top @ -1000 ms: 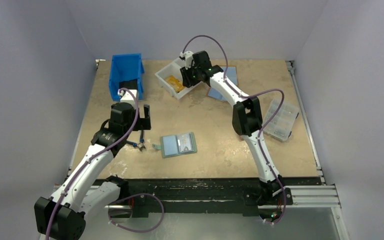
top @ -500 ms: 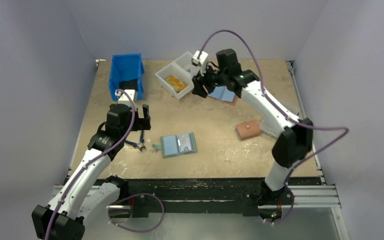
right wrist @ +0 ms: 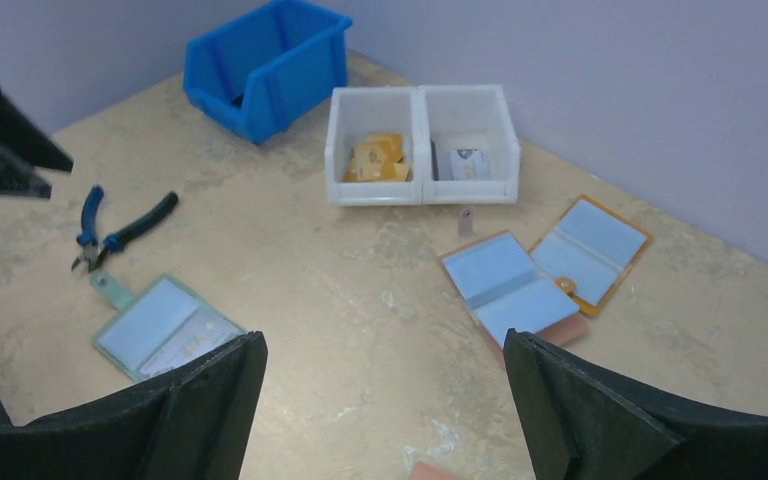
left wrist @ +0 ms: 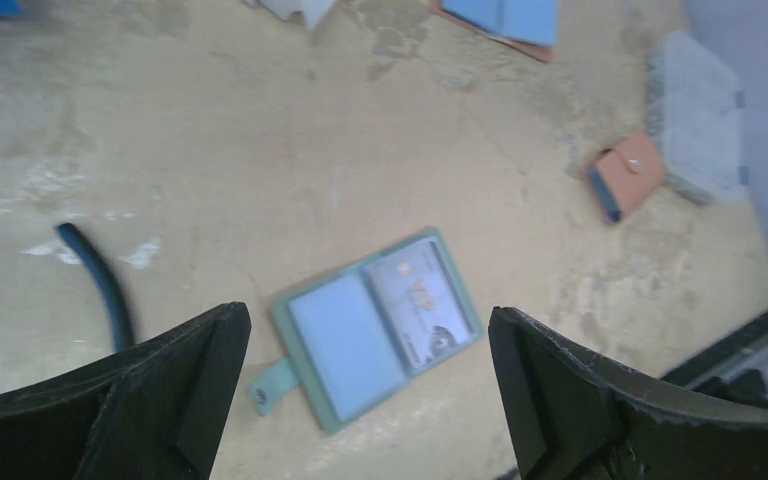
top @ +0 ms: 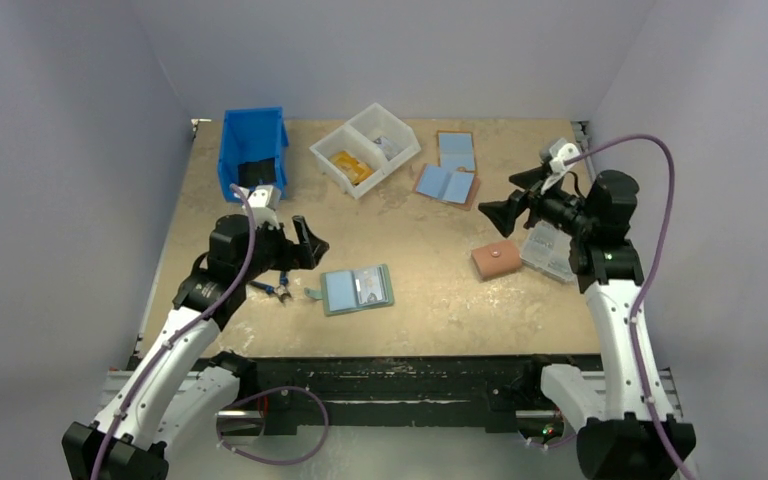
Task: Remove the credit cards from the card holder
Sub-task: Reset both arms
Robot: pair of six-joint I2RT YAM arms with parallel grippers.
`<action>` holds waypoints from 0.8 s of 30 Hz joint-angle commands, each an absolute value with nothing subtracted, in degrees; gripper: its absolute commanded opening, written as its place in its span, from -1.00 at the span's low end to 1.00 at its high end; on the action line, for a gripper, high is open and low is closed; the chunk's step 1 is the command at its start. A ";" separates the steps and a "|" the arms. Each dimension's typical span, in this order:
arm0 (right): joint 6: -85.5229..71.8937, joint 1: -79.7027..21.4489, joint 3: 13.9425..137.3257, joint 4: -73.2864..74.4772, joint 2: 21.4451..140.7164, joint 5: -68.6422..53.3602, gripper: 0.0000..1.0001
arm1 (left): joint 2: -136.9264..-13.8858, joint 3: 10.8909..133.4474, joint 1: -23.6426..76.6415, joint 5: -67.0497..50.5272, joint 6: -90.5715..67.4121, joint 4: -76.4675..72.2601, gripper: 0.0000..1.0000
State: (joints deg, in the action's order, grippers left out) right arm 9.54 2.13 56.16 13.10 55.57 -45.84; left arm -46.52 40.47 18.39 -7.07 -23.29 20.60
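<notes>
The teal card holder (top: pixel 357 290) lies open and flat on the table, snap tab to the left. In the left wrist view the card holder (left wrist: pixel 375 325) shows a pale grey credit card (left wrist: pixel 422 305) in its right sleeve; the left sleeve looks plain light blue. My left gripper (top: pixel 301 245) hovers open just left of it, and the holder sits between its fingertips in that view, left gripper (left wrist: pixel 365 318). My right gripper (top: pixel 508 197) is open, raised over the right side, far from the holder (right wrist: pixel 165 330). A crumpled yellow-orange packet lies in the white bin.
A white two-compartment bin (top: pixel 332 162) and a blue bin (top: pixel 252 150) stand at the back. Blue-handled pliers (top: pixel 272 290) lie left of the holder. A salmon wallet (top: pixel 496 260), a clear plastic box (top: pixel 550 250) and two open light-blue wallets (top: pixel 447 184) lie to the right.
My right arm has swung away from the white bin to the table's right side and its jaws have opened wide. My left gripper has tilted a little toward the card holder.
</notes>
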 commanded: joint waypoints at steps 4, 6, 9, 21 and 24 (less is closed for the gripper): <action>-5.31 5.81 56.25 11.35 48.36 -34.74 0.98 | -39.57 40.48 18.02 -20.48 -38.59 15.81 0.95; -4.98 5.80 58.76 14.55 47.72 -33.82 0.98 | -39.06 42.98 18.02 -20.56 -39.18 16.90 0.96; -2.79 5.93 62.40 18.52 46.69 -35.24 0.98 | -39.68 48.07 18.02 -19.52 -38.43 19.88 0.96; -4.97 8.22 73.00 27.17 44.89 -38.01 0.98 | -41.36 56.23 18.02 -18.28 -37.20 24.18 0.97; -5.57 8.88 74.27 27.51 45.32 -37.20 0.98 | -40.87 56.70 18.02 -18.32 -37.06 24.29 0.97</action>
State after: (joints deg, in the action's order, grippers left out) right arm -3.20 7.97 71.55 25.93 44.86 -37.30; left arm -41.01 54.59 18.39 -17.50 -36.51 23.90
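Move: The open green card holder lies about 9 cm to my left hand's right, 6 cm back and some 18 cm below. The pliers are about 9 cm to that hand's left and 3 cm back. From my right hand the green holder is roughly 26 cm left, 11 cm back and 30 cm down; the closed brown card holder is about 5 cm right and 3 cm back, the clear organizer some 18 cm right and 1 cm back. I bring both empty, open hands up and clear. My left hand first eases back and right, rolling its left side down some 20 degrees, then climbs about 13 cm away from the green holder. My right hand swings slightly right, turning clockwise about 15 degrees, then rises and draws back, away from the holders. ##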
